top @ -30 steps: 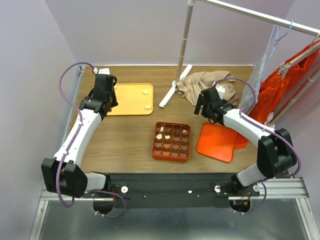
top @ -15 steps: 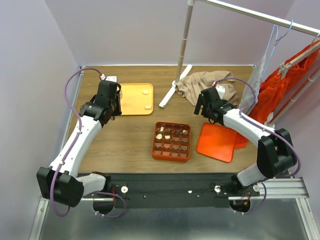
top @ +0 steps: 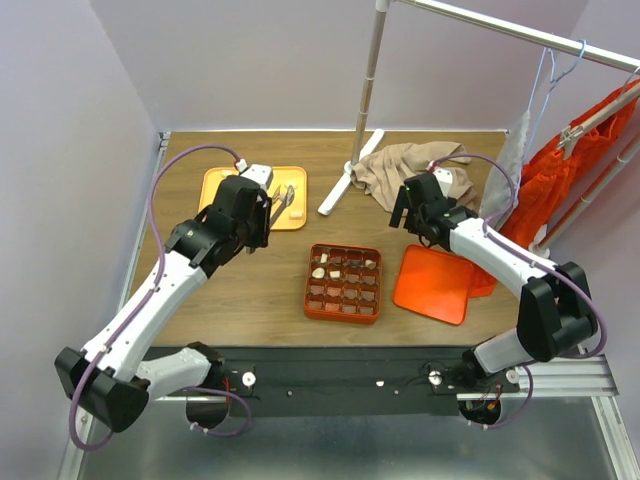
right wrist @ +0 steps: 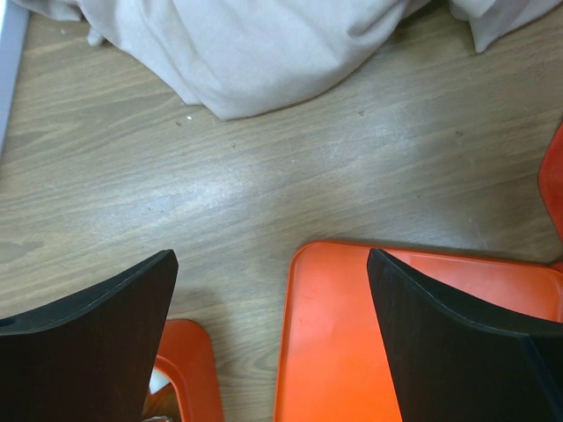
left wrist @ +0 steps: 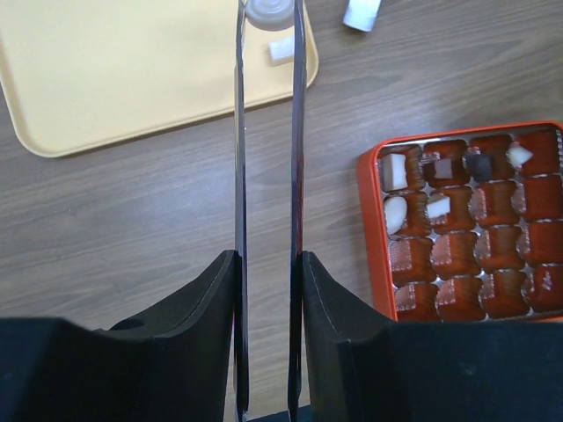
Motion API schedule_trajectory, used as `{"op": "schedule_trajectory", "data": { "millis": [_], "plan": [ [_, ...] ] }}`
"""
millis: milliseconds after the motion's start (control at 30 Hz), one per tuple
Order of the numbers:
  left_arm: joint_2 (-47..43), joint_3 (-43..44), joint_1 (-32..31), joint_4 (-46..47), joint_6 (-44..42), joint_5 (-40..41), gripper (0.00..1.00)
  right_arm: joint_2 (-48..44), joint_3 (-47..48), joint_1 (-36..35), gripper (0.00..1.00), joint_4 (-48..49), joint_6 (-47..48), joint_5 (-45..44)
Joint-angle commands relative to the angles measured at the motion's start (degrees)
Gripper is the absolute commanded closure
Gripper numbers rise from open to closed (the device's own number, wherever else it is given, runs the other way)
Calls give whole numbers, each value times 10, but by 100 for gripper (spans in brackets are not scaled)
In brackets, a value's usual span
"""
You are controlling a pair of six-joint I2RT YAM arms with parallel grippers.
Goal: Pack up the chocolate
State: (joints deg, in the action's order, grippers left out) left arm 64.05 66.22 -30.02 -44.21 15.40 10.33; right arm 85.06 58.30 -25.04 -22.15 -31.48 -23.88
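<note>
My left gripper [left wrist: 268, 259] [top: 266, 208] is shut on a pair of thin metal tweezers [left wrist: 239, 132]. The tweezer tips pinch a cream-white chocolate [left wrist: 268, 10] above the right edge of the yellow tray [left wrist: 106, 70] [top: 222, 186]. Another white chocolate [left wrist: 281, 48] [top: 297, 213] lies on that tray. The orange gridded box [left wrist: 373, 229] [top: 343, 300] holds several white and brown chocolates in its far rows, among them a white one [left wrist: 393, 171] and a brown one [left wrist: 478, 163]. My right gripper [right wrist: 273, 308] [top: 412, 207] hangs open over the table and the left edge of the flat orange tray [right wrist: 396, 334] [top: 435, 283].
A beige cloth [top: 408, 170] [right wrist: 264, 44] lies at the back right, behind my right gripper. A white garment rack's foot [top: 348, 176] and pole stand behind the box. Orange clothing [top: 570, 170] hangs at the right edge.
My left arm has swung right from the yellow tray's left end to its right side, tweezers in hand. A white piece still sits between the tweezer tips. The right arm is starting to move slowly.
</note>
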Motion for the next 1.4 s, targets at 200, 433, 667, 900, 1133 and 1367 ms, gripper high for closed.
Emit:
{"op": "schedule_trajectory", "data": {
  "millis": [200,433,667,900,1133,1367],
  "plan": [
    [-76,-29,-36,11,-11,-63,83,-35,52,2,2,-26,-17,1],
    [-56,-33,-117,1,41,-58,83,-38,66,2,2,-32,-15,-4],
    [-55,-21,-228,-18,114,-29,83,-38,56,2,2,-34,-17,-3],
    [-40,-30,-328,-37,172,6,83,-31,58,2,2,-34,-18,2],
    [-33,-29,-358,-54,187,29,83,-24,61,2,2,-34,-14,1],
    [-32,-34,-368,-55,193,36,83,-22,60,2,2,-34,-15,5]
  ]
}}
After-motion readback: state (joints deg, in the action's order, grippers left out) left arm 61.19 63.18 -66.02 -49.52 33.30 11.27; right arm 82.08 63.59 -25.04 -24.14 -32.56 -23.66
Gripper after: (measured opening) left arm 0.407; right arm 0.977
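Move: The chocolate box, where the held round chocolate is headed, has its middle some 9 cm back and 17 cm to the right of the left hand, about 19 cm lower. The cream tray's middle lies about 12 cm ahead and 5 cm left of the hand; the flat orange tray is level with the box, roughly 21 cm to the right of it. From the right hand, the box is about 12 cm back and 15 cm left, some 8 cm below. The round chocolate, still pinched at the tips of the tweezers, is carried by the left hand away from the cream tray and over the box, about 15 cm back and 11 cm right at nearly steady height, dipping slightly at the end. The wrist swings some 25 degrees clockwise and the fingers keep their hold on the tweezers. The empty, open right hand lifts about 5 cm. ##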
